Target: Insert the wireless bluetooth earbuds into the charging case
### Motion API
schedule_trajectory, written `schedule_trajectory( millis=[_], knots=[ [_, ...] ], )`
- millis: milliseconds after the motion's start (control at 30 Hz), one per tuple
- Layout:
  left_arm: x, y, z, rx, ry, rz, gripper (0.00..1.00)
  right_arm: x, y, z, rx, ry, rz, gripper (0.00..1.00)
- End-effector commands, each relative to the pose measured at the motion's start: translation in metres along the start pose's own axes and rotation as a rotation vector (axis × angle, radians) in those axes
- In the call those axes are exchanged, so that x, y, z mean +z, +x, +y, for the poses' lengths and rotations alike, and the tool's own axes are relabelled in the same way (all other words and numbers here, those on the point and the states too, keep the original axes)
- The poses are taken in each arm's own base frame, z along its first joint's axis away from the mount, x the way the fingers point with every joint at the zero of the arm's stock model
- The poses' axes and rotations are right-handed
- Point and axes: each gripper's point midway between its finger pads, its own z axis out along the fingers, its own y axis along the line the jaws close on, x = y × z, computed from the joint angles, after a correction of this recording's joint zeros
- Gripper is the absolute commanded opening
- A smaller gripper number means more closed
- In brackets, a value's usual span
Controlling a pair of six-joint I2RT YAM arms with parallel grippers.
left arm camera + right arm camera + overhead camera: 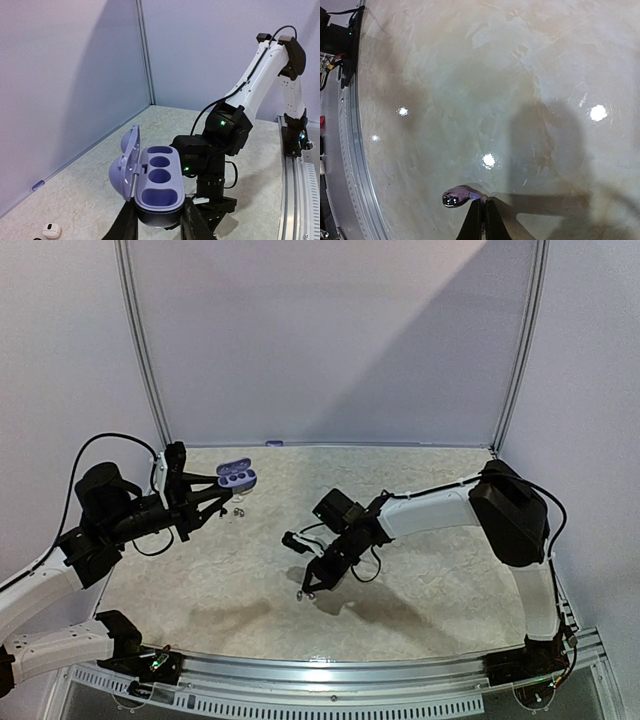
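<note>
My left gripper (160, 220) is shut on the base of the lavender charging case (159, 180), which it holds up over the table with the lid swung open to the left. The case's wells look empty. In the top view the case (236, 476) is at the back left. My right gripper (484, 202) is shut, pinching the lilac end of a dark glossy earbud (456, 196) just over the table. The top view shows this gripper (308, 588) pointing down near the table's middle. A white earbud (51, 230) lies on the table below the case.
Small loose buds (238, 510) lie on the table under the left gripper. The right arm (220, 145) stands just behind the case in the left wrist view. A metal rail (330, 680) runs along the near edge, and white walls (320, 340) close off the back.
</note>
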Motion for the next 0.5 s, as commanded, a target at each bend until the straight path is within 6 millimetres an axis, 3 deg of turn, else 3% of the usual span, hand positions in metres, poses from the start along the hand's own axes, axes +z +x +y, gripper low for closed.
schedule_trajectory(
  millis=[0,233,467],
  knots=[
    [-0.003,0.008,0.002,0.004,-0.012,0.012,0.0,-0.012,-0.005,0.005,-0.005,0.041,-0.037,0.0],
    [-0.004,0.008,0.005,0.014,-0.028,0.009,0.0,-0.046,-0.034,0.007,-0.082,0.156,-0.129,0.0],
    [-0.005,0.011,0.007,0.019,-0.044,0.015,0.0,-0.092,-0.067,0.011,-0.198,0.317,-0.241,0.0]
  ],
)
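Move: Up in the left hand's grip, the open charging case sits roughly 28 cm above the right hand, which already pinches a purple metallic earbud down at the table; from the right hand the case is also about 11 cm to the left and 3 cm ahead. Another metallic earbud lies on the table, around 27 cm ahead of the right hand and 18 cm to its left. The case is just off the left fingertips, about 2 cm to the right and 1 cm ahead. Lifting the pinched earbud off the table, the right hand pauses briefly, then speeds up, rising about 6 cm and going some 3 cm forward, towards the raised charging case. Its downward-slanting fingers swing forward by some 15 degrees and stay shut on the earbud, while the left hand keeps the open case almost still. ##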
